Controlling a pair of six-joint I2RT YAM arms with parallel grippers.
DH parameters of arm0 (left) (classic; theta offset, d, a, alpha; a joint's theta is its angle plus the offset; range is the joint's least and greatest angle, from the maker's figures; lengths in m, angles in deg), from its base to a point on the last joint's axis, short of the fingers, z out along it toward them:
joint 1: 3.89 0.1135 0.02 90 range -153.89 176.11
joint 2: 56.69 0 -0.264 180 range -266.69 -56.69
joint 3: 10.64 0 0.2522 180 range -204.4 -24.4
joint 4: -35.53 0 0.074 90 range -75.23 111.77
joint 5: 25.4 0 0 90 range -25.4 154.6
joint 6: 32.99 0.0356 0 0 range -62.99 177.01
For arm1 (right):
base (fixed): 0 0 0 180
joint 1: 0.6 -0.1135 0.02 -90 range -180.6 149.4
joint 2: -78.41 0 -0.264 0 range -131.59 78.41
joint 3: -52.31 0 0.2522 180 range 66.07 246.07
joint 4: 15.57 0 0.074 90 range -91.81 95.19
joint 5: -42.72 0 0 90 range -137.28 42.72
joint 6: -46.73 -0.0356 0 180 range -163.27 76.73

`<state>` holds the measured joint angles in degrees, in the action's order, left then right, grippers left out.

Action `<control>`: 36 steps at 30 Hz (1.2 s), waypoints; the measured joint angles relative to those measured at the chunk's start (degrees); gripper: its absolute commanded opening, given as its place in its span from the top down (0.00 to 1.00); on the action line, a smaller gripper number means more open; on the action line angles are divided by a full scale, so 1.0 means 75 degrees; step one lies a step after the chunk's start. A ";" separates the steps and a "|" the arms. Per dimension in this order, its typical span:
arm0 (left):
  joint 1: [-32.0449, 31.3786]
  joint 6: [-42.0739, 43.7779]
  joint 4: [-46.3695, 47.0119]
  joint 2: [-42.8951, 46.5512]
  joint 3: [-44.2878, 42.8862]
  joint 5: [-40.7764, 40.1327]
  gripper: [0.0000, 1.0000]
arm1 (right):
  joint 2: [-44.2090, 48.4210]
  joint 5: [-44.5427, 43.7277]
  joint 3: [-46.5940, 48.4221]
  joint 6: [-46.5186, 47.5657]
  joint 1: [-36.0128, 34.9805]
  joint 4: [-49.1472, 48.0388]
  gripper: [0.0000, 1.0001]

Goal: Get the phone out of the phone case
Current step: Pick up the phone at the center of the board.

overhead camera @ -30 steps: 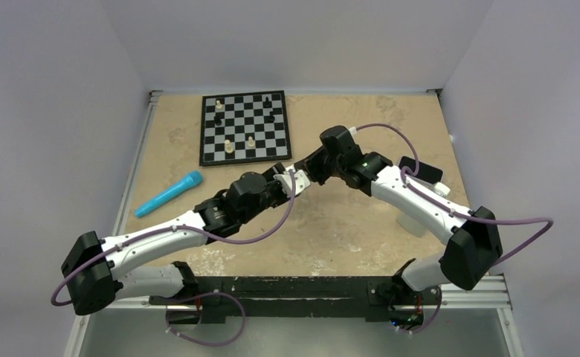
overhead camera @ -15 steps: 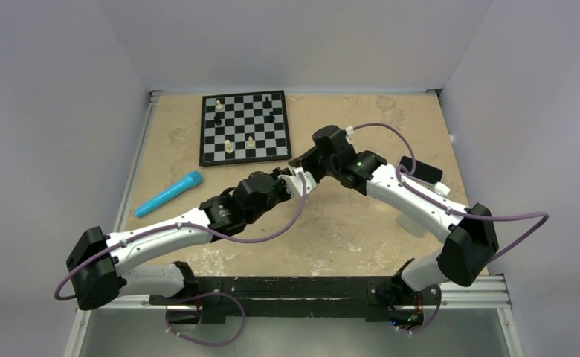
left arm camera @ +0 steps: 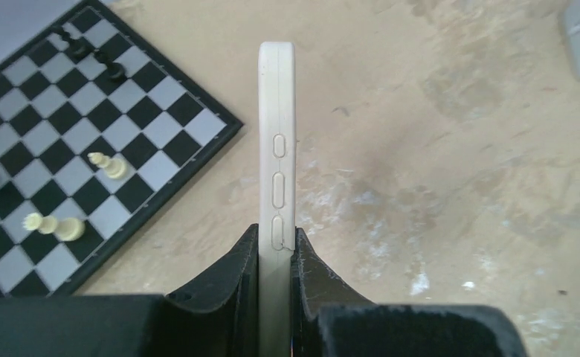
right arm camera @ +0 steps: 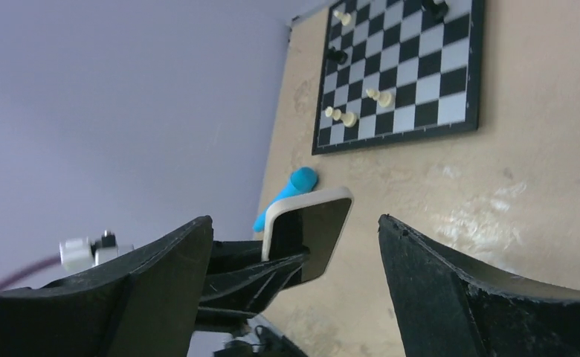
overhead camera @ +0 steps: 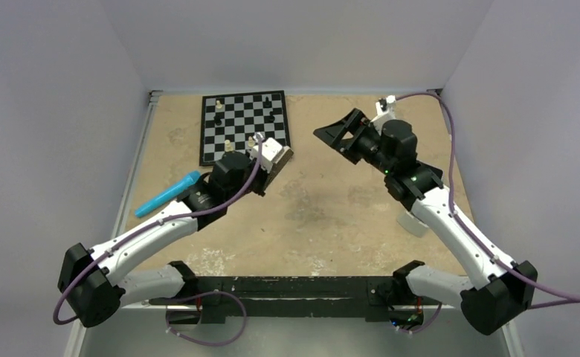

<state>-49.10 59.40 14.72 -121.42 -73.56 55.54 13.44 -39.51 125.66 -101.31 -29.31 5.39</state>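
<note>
The white phone case (left arm camera: 276, 149) stands edge-on between my left gripper's (left arm camera: 276, 236) jaws, side buttons facing the camera. Seen from the top, the left gripper (overhead camera: 271, 160) holds the case (overhead camera: 274, 151) above the table, by the chessboard's near right corner. In the right wrist view a dark glossy face, the phone (right arm camera: 323, 236), fills the case's white rim (right arm camera: 302, 202). My right gripper (overhead camera: 337, 128) hangs at the far right, well apart from the case. Its jaws are wide open with nothing between them, pointing toward the left gripper (right arm camera: 257, 268).
A chessboard (overhead camera: 244, 126) with a few pieces lies at the far left-centre. Left of my left arm lies a blue cylinder (overhead camera: 168, 193). A pale grey object (overhead camera: 412, 223) sits on the table under the right arm. White walls close off the table's far and side edges.
The two grippers were together at the table's middle. The right one has let go, opened wide and swung back to the far right. The left one has closed on the case, staying near the same place.
</note>
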 measured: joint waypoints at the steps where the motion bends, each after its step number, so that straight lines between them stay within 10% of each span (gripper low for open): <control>1: 0.0178 -0.0256 -0.0006 0.0073 0.0000 0.0411 1.00 | 0.0134 0.0149 -0.0041 0.0294 0.0154 -0.0067 0.14; 14: 0.2159 -0.4616 0.3567 0.0458 0.0804 0.5301 1.00 | 0.0959 0.3503 -0.3847 0.0950 0.0399 -0.4768 0.17; 36: 0.2672 -0.7714 0.7758 -0.0417 0.1542 0.6703 1.00 | -0.1553 0.3806 -0.3206 0.0041 -0.1020 -0.8367 0.55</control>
<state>-29.06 1.54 72.90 -124.55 -62.00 105.81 1.79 -10.97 101.62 -101.00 -36.96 -57.36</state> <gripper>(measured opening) 0.183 0.505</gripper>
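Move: The phone in its case is already held in the left gripper, its middle barely 2 cm ahead of, right of and above that hand. The open right gripper waits 3 cm ahead, 15 cm to the left hand's right and 10 cm higher; from the right gripper the phone lies 14 cm left, 2 cm back, 9 cm lower. The chessboard's middle is about 27 cm ahead of the left hand, 10 cm left and 21 cm below. Lift the left gripper about 12 cm, easing a little back and right, and roll its left side down nearly 60 degrees, keeping hold of the cased phone. Swing the right gripper back and left some 9 cm each, dipping midway and ending slightly lower, turning it counter-clockwise and tipping it up; narrow its fingers to half open around the phone's near end. ##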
